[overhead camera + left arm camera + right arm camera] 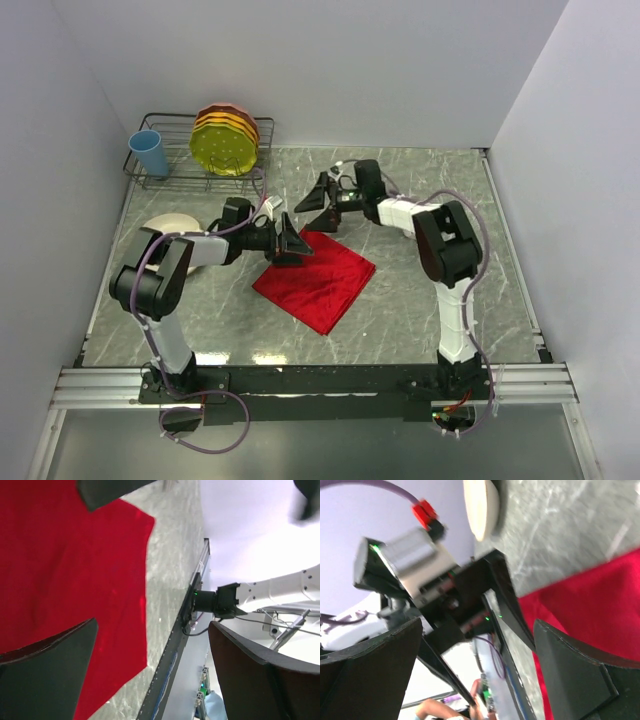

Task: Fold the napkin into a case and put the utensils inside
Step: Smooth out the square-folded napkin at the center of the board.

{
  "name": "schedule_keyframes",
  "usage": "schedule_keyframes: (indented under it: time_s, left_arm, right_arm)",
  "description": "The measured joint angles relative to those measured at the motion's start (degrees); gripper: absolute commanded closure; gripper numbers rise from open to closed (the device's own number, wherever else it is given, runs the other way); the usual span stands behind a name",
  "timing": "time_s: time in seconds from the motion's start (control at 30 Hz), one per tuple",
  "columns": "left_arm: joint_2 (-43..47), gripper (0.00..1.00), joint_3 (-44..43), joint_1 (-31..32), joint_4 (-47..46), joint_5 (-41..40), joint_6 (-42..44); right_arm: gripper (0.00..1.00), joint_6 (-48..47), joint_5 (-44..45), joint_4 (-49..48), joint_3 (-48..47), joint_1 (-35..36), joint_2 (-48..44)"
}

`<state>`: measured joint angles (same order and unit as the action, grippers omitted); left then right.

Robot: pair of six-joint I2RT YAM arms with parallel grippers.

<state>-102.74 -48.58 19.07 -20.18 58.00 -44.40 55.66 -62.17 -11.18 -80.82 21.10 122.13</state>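
Note:
The red napkin (318, 280) lies flat on the marble table as a diamond; it also shows as shiny red cloth, the napkin (75, 580) in the left wrist view and the napkin (600, 600) in the right wrist view. My left gripper (292, 244) hovers at its far-left corner, open and holding nothing, as the left gripper (155, 675) shows close up. My right gripper (318, 206) hangs just beyond the napkin's far corner, facing the left one, open and empty; the right gripper (475, 675) frames the other arm. The utensils are out of view.
A cream plate (168, 224) sits at the left, partly under my left arm, and appears as the plate (482, 507). A wire dish rack (200, 170) at the back left holds yellow and orange plates (226, 140) and a blue cup (150, 153). White walls enclose the table.

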Motion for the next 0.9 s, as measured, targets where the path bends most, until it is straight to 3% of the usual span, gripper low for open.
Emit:
schedule_keyframes:
  time_s: [0.13, 0.33, 0.77, 0.9]
  left_arm:
    - [-2.47, 0.01, 0.00, -0.02, -0.09, -0.94, 0.15]
    - [-5.84, 0.01, 0.02, -1.09, -0.11, -2.12, -0.09]
    - [-6.73, 0.01, 0.87, -3.89, -2.08, -1.44, -1.31]
    - [-3.85, 0.01, 1.25, -3.89, 0.72, -1.07, 0.20]
  right_arm:
    - [0.00, 7.52, 0.17, -7.78, -0.85, 2.03, 4.79]
    - [0.00, 11.89, 1.14, -11.76, -0.85, 3.19, 9.75]
    - [0.00, 2.34, 0.85, -7.69, -0.83, 1.49, 10.80]
    - [0.00, 0.98, 0.44, -3.52, 2.08, 1.36, 6.03]
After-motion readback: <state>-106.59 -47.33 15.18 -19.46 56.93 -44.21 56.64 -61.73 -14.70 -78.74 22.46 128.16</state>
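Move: Below both open hands the square-folded napkin lies cornerwise: its middle is about 7 cm back, 4 cm right and 5 cm below the left hand, and some 16 cm straight back and 8 cm below the right. Its far corner is about 4 cm back and 2 cm left of the right hand, with the utensils some 25 cm right and 8 cm back. The divided plate is roughly 31 cm left of the left hand and 2 cm ahead. Patting down with wide-open fingers laid sideways, both hands sink onto the napkin's far part. The left drops about 4.5 cm by its far-left edge, then strokes outward, left and forward; the right comes in 3 cm leftward while dropping 7 cm at the far corner, then draws back right. Both then begin to lift, 1 to 2 cm, the right also easing back. ##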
